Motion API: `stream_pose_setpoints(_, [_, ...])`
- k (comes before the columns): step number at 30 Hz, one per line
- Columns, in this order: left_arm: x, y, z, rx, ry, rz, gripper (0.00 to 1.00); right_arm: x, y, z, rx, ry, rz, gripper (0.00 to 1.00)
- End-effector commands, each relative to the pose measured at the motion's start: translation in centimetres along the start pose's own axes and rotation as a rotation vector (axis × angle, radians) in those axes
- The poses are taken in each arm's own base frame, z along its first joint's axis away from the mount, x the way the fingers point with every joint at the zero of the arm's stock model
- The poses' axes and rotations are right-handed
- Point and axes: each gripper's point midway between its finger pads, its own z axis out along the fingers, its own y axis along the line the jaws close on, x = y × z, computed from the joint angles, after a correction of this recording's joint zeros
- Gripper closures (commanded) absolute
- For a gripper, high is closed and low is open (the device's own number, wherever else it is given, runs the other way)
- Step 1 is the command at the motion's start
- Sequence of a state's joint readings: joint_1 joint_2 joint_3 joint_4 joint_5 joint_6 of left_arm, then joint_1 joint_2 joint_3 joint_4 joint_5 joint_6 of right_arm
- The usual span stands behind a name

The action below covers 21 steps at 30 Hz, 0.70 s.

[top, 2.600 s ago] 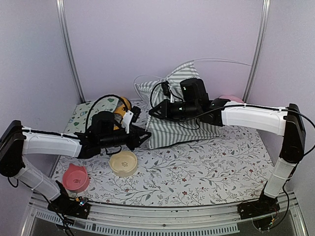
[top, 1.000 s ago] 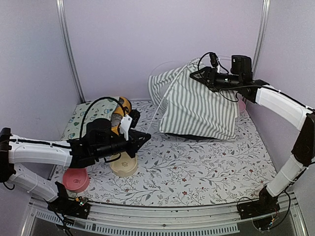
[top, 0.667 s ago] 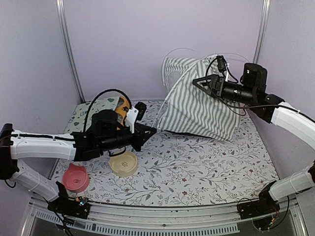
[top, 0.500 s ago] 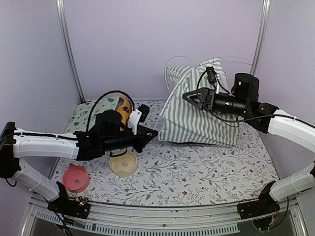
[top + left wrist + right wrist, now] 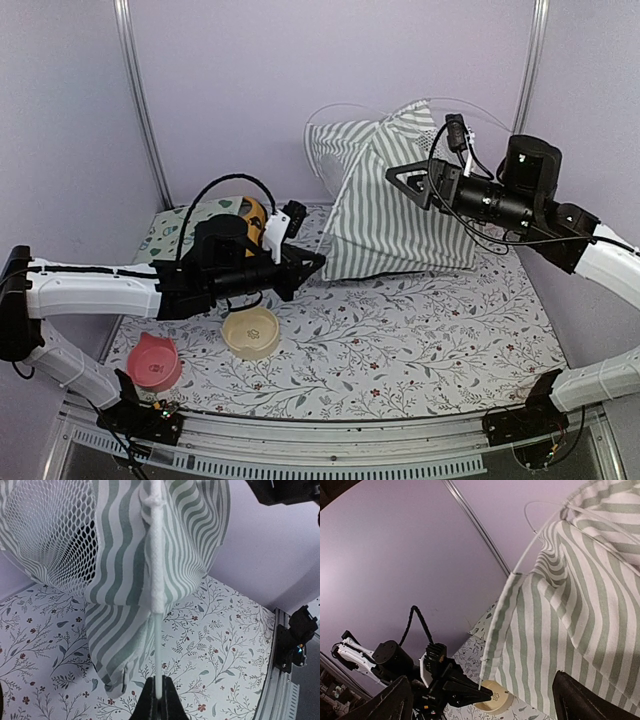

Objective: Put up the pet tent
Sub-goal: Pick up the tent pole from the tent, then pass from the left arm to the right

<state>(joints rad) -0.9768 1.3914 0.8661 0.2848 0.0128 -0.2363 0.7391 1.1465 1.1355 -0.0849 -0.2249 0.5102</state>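
The pet tent (image 5: pixel 390 205) is a grey-green and white striped teepee standing at the back of the table, with a white mesh flap (image 5: pixel 50 540) on one side. Thin white poles arc over its top. My left gripper (image 5: pixel 316 262) is shut on the bare lower end of one pole (image 5: pixel 158 672) at the tent's near left corner; its pinch shows in the left wrist view (image 5: pixel 159 696). My right gripper (image 5: pixel 418 182) hovers open in front of the tent's upper half, with nothing between its fingers. In the right wrist view the striped tent wall (image 5: pixel 570 605) fills the right side.
A cream bowl (image 5: pixel 250 332) and a pink bowl (image 5: pixel 155 362) sit on the floral cloth (image 5: pixel 400 330) at the front left. A yellow and black toy (image 5: pixel 252 212) and a cream mat with teal shapes (image 5: pixel 172 238) lie at the back left. Metal frame posts (image 5: pixel 140 100) stand behind.
My right gripper has let go of the tent's left edge, opened wide and drawn back to the right. The tent has shifted and stands taller. My left gripper moved right, still pinching the pole.
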Motion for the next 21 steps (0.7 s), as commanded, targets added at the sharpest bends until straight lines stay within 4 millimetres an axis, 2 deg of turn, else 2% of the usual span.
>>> stream_pose_setpoints(1, [-3.4,-0.5,-0.5,0.018,-0.089,0.024,1.00,0.9,2.9,0.6,-0.150,0.055,-0.012,0.02])
stream_pose_setpoints(4, [-3.9,-0.5,-0.6,0.015,-0.097,0.036,1.00,4.4,3.7,2.4,-0.196,0.121,0.057,0.09])
stream_pose_setpoints(7, [-4.2,-0.6,-0.7,0.016,-0.098,0.048,1.00,7.0,4.7,3.9,-0.238,0.160,0.118,0.16])
stream_pose_setpoints(9, [-4.2,-0.8,-0.7,0.028,-0.095,0.059,1.00,8.5,5.4,4.9,-0.251,0.184,0.156,0.21])
stream_pose_setpoints(12, [-4.2,-1.1,-0.5,0.044,-0.088,0.068,1.00,10.3,4.9,6.6,-0.233,0.224,0.218,0.30])
stream_pose_setpoints(15, [-4.1,-1.2,-0.6,0.051,-0.083,0.069,1.00,10.3,4.2,7.6,-0.204,0.207,0.253,0.37])
stream_pose_setpoints(18, [-3.8,-1.3,-0.5,0.059,-0.075,0.069,1.00,9.7,3.6,8.4,-0.168,0.175,0.261,0.49])
stream_pose_setpoints(21, [-3.4,-1.5,-0.5,0.072,-0.066,0.075,1.00,9.0,3.4,9.3,-0.145,0.154,0.263,0.56])
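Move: The stretch of tent pole just above the left fingers, which still pinch its end, lies about 12 cm left of the right hand, 2 cm back and 10 cm below; it is some 4 cm above the left hand, 1 cm ahead and 1 cm right. The tent's middle is roughly 8 cm ahead of the right hand, level sideways and 8 cm lower. The cream bowl stands about 28 cm left of the right hand, 9 cm back and 36 cm below. The right hand swoops some 11 cm left and 10 down to the tent pole, half closing its fingers. ##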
